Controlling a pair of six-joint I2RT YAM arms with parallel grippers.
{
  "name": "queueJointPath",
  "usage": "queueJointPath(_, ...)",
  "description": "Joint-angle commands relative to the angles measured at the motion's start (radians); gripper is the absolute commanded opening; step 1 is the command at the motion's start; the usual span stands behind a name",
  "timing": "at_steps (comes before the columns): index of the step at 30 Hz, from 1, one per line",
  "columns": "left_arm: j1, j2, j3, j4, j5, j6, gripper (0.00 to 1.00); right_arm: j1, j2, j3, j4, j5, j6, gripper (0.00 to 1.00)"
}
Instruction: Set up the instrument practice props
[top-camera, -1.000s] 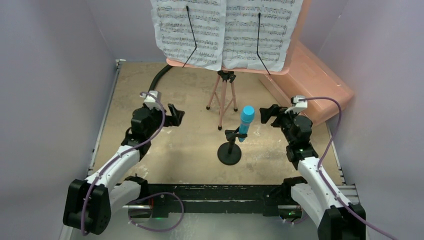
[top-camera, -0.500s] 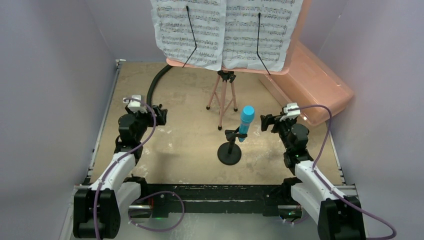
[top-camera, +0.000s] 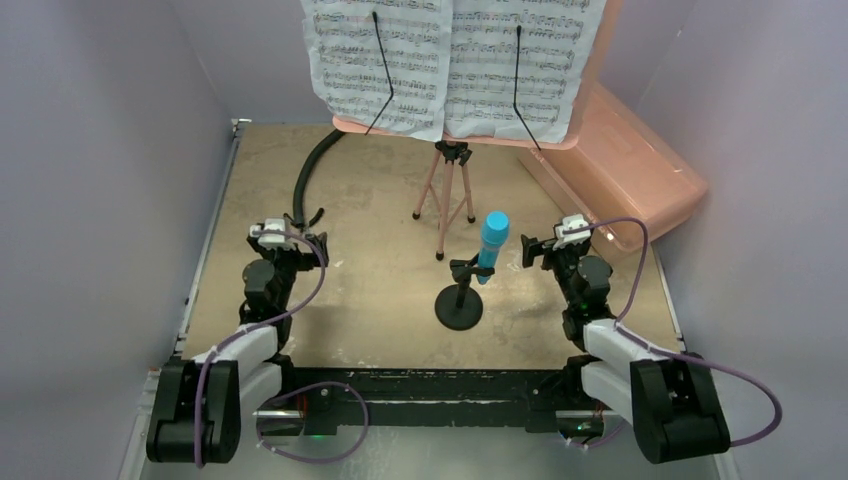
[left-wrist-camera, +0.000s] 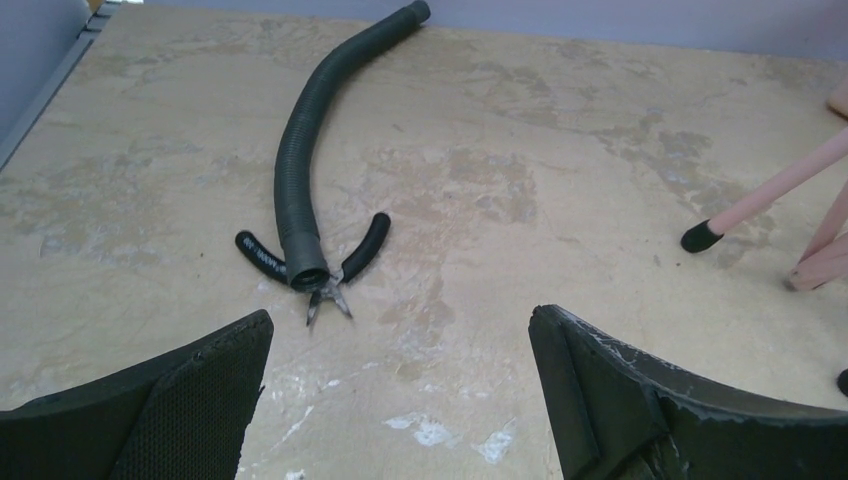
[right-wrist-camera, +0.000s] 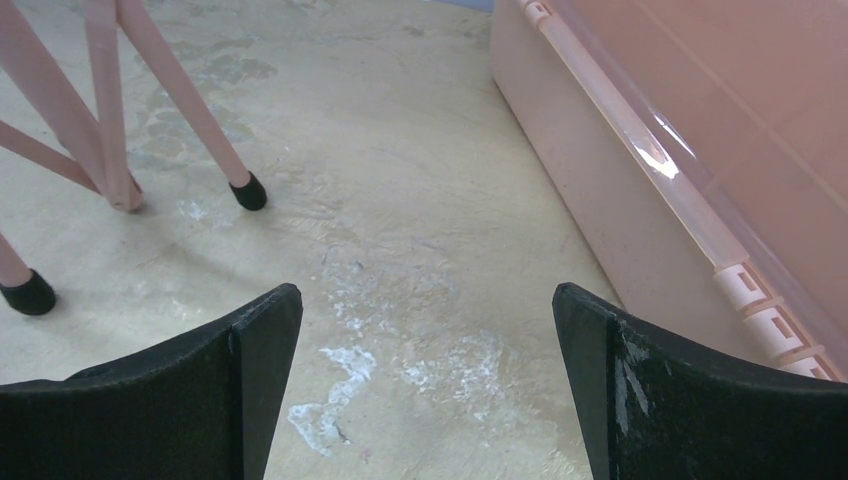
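The pink music stand is upright on its tripod legs at the back centre. Two white sheet-music pages lean on its desk under black wire holders. In front of it the blue microphone sits tilted in the clip of the black round-base mic stand. My left gripper is low at the left, open and empty. My right gripper is right of the microphone, apart from it, also open and empty. In the left wrist view tripod legs show beyond the left gripper. In the right wrist view the legs are left of the right gripper.
A curved black hose lies at the back left, with a small pair of black-handled pliers at its near end. A large translucent pink box lies along the right wall. Grey walls close in both sides.
Both arms have drawn back toward their bases and folded lower, the left one away from the table's middle. Both grippers stayed open; the props have not moved.
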Motion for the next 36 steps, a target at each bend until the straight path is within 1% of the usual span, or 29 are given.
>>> queueJointPath(1,0.005,0.119,-0.068,0.296,-0.021,0.026,0.99,-0.013,0.062,-0.011,0.186,0.038,-0.038,0.98)
queueJointPath(7,0.005,0.379,-0.065,0.559,-0.007,0.027,0.99,-0.059,0.187,0.023,0.305,0.018,-0.038,0.98)
queueJointPath(8,0.005,0.389,-0.042,0.534,0.015,0.033,0.99,-0.067,0.206,0.028,0.332,0.015,-0.033,0.98)
queueJointPath(9,0.005,0.371,-0.011,0.443,0.026,0.045,0.99,-0.074,0.225,0.032,0.354,0.015,-0.026,0.98)
queueJointPath(10,0.005,0.366,0.005,0.398,0.029,0.062,0.99,-0.082,0.24,0.036,0.374,0.013,-0.022,0.98)
queueJointPath(12,0.005,0.394,0.0,0.454,0.04,0.051,0.99,-0.094,0.271,0.046,0.4,0.002,-0.017,0.98)
queueJointPath(14,0.005,0.376,0.012,0.395,0.046,0.058,0.99,-0.099,0.298,0.057,0.419,-0.011,-0.013,0.98)
queueJointPath(16,0.005,0.392,0.022,0.398,0.047,0.071,0.99,-0.103,0.315,0.08,0.402,-0.024,-0.009,0.98)
queueJointPath(18,0.005,0.409,0.034,0.402,0.038,0.117,0.99,-0.105,0.35,0.068,0.459,-0.034,0.004,0.98)
queueJointPath(19,0.005,0.44,0.036,0.441,0.025,0.142,0.99,-0.106,0.373,0.063,0.497,-0.033,0.013,0.98)
queueJointPath(21,0.005,0.554,0.049,0.551,-0.003,0.134,0.99,-0.105,0.42,0.074,0.531,-0.015,0.018,0.98)
queueJointPath(24,0.005,0.688,0.068,0.649,0.072,0.158,0.99,-0.105,0.488,0.086,0.578,0.012,0.031,0.98)
queueJointPath(25,0.005,0.671,0.092,0.595,0.057,0.158,0.99,-0.106,0.508,0.088,0.593,0.006,0.028,0.98)
queueJointPath(26,0.006,0.648,0.122,0.485,0.026,0.159,0.99,-0.106,0.522,0.092,0.602,-0.006,0.024,0.98)
queueJointPath(27,0.005,0.662,0.148,0.454,0.016,0.15,0.99,-0.106,0.534,0.096,0.602,-0.018,0.024,0.98)
queueJointPath(28,0.005,0.68,0.151,0.476,0.013,0.144,0.99,-0.106,0.534,0.109,0.58,-0.023,0.021,0.98)
queueJointPath(30,0.005,0.656,0.153,0.432,0.005,0.146,0.99,-0.107,0.532,0.121,0.547,-0.012,0.02,0.98)
queueJointPath(32,0.005,0.672,0.144,0.481,0.008,0.141,0.99,-0.108,0.537,0.118,0.562,-0.009,0.022,0.98)
queueJointPath(34,0.005,0.661,0.151,0.444,0.008,0.144,0.99,-0.107,0.534,0.12,0.565,0.035,0.017,0.98)
queueJointPath(36,0.005,0.671,0.147,0.474,0.009,0.141,0.99,-0.108,0.536,0.136,0.536,0.059,0.036,0.98)
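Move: To the right hand's left, some 13 cm off and 4 cm back, the blue microphone hangs on its stand, slightly lower than the hand; the pink case lies about 17 cm ahead and 13 cm to the right, the music stand's tripod 9 cm ahead and 22 cm left. From the left hand the microphone is roughly 38 cm right and 2 cm back; the pliers lie 12 cm ahead, 1 cm left and 13 cm below. Settling back empty, both hands keep their fingers wide open and touch nothing. The left sinks about 7 cm in two dips while easing nearly 6 cm forward towards the pliers and hose end, its left side tilting up slightly. The right goes some 5 cm forward, first also drifting 3 cm right, away from the microphone and towards the pink case, dropping a little. ##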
